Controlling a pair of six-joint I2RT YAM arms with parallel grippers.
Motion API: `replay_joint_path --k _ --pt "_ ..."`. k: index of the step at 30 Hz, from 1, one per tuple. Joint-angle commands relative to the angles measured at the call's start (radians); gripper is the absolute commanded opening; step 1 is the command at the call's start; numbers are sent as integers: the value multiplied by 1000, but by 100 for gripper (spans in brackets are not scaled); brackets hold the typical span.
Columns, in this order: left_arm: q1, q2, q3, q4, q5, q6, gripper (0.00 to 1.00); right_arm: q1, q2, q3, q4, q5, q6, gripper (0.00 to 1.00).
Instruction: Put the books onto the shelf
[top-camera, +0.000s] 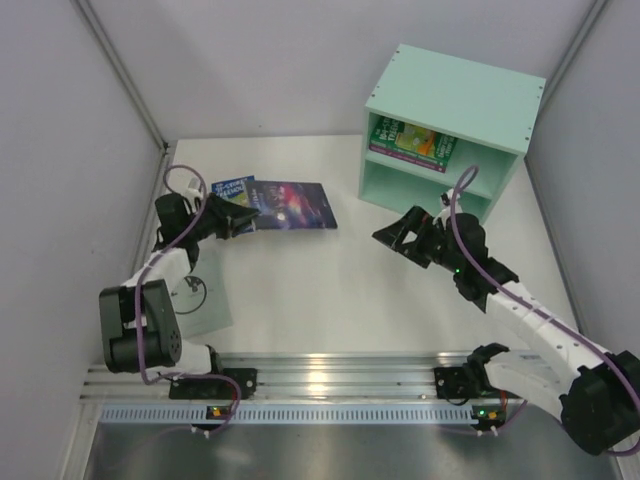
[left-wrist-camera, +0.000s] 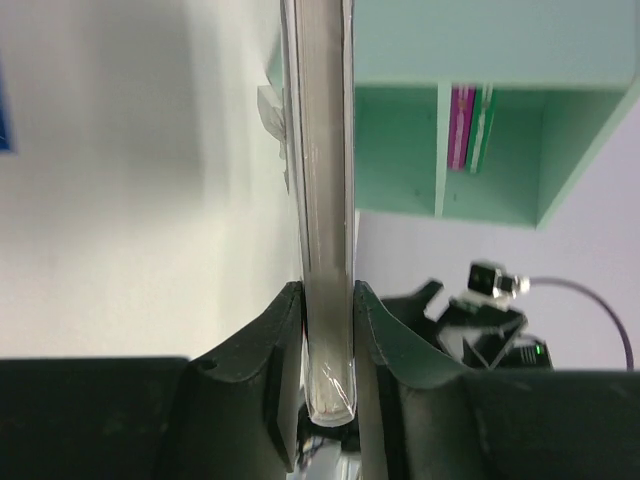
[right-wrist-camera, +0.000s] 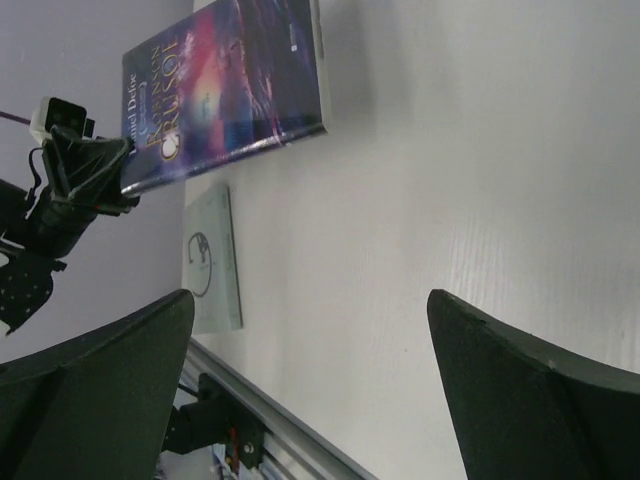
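Observation:
The mint-green shelf (top-camera: 455, 95) stands at the back right, and two books (top-camera: 415, 143), green and purple, lie in its upper compartment. They show as spines (left-wrist-camera: 470, 125) in the left wrist view, inside the shelf (left-wrist-camera: 500, 40). A dark blue-purple book (top-camera: 295, 205) is held up in the air at the back left. My left gripper (top-camera: 243, 215) is shut on its near edge, and the page edge (left-wrist-camera: 325, 200) runs up between the jaws of my left gripper (left-wrist-camera: 325, 292). A blue book (top-camera: 232, 190) with yellow lettering sits just behind. My right gripper (top-camera: 398, 235) hangs open over bare table in front of the shelf, nothing between its fingers (right-wrist-camera: 310, 300). The dark book (right-wrist-camera: 230, 90) shows there too.
A pale flat booklet (top-camera: 205, 290) with a round logo lies by the left arm, also seen in the right wrist view (right-wrist-camera: 212, 260). Grey walls close in on three sides. An aluminium rail (top-camera: 330, 375) carries both arm bases at the near edge.

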Motion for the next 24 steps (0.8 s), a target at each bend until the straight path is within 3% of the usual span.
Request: replay_joint_path --k 1,5,9,14,18,24 --pt "-91 -124 -31 139 61 4 0 16 -35 -80 176 -22 148 100" --pt "-207 -241 -135 165 21 -10 0 25 -55 -281 372 -16 305 100" --pt "-289 -298 -206 216 -39 -44 0 106 -76 -426 543 140 529 100" --pt "-396 -281 -267 291 -138 -70 0 258 -87 -446 528 353 650 100" --pt "-456 -273 -330 374 -223 -142 0 408 -66 -478 524 523 837 100" --pt "-553 -267 -404 477 -353 -243 0 522 29 -460 544 619 937 100"
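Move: The left hand holds the Robinson Crusoe book by its left edge, middle about 11 cm right and 2 cm ahead; the open right gripper waits some 37 cm right and 2 cm back, nearly level. The blue treehouse book lies about 7 cm left of the left hand, 3 cm ahead and 11 cm below. From the right hand, the Crusoe book is 26 cm left, 4 cm ahead; the shelf 15 cm right, 20 cm ahead. Left carries the book some 18 cm right and back; right, wide open, sinks, retreats, rolls towards its free edge. ##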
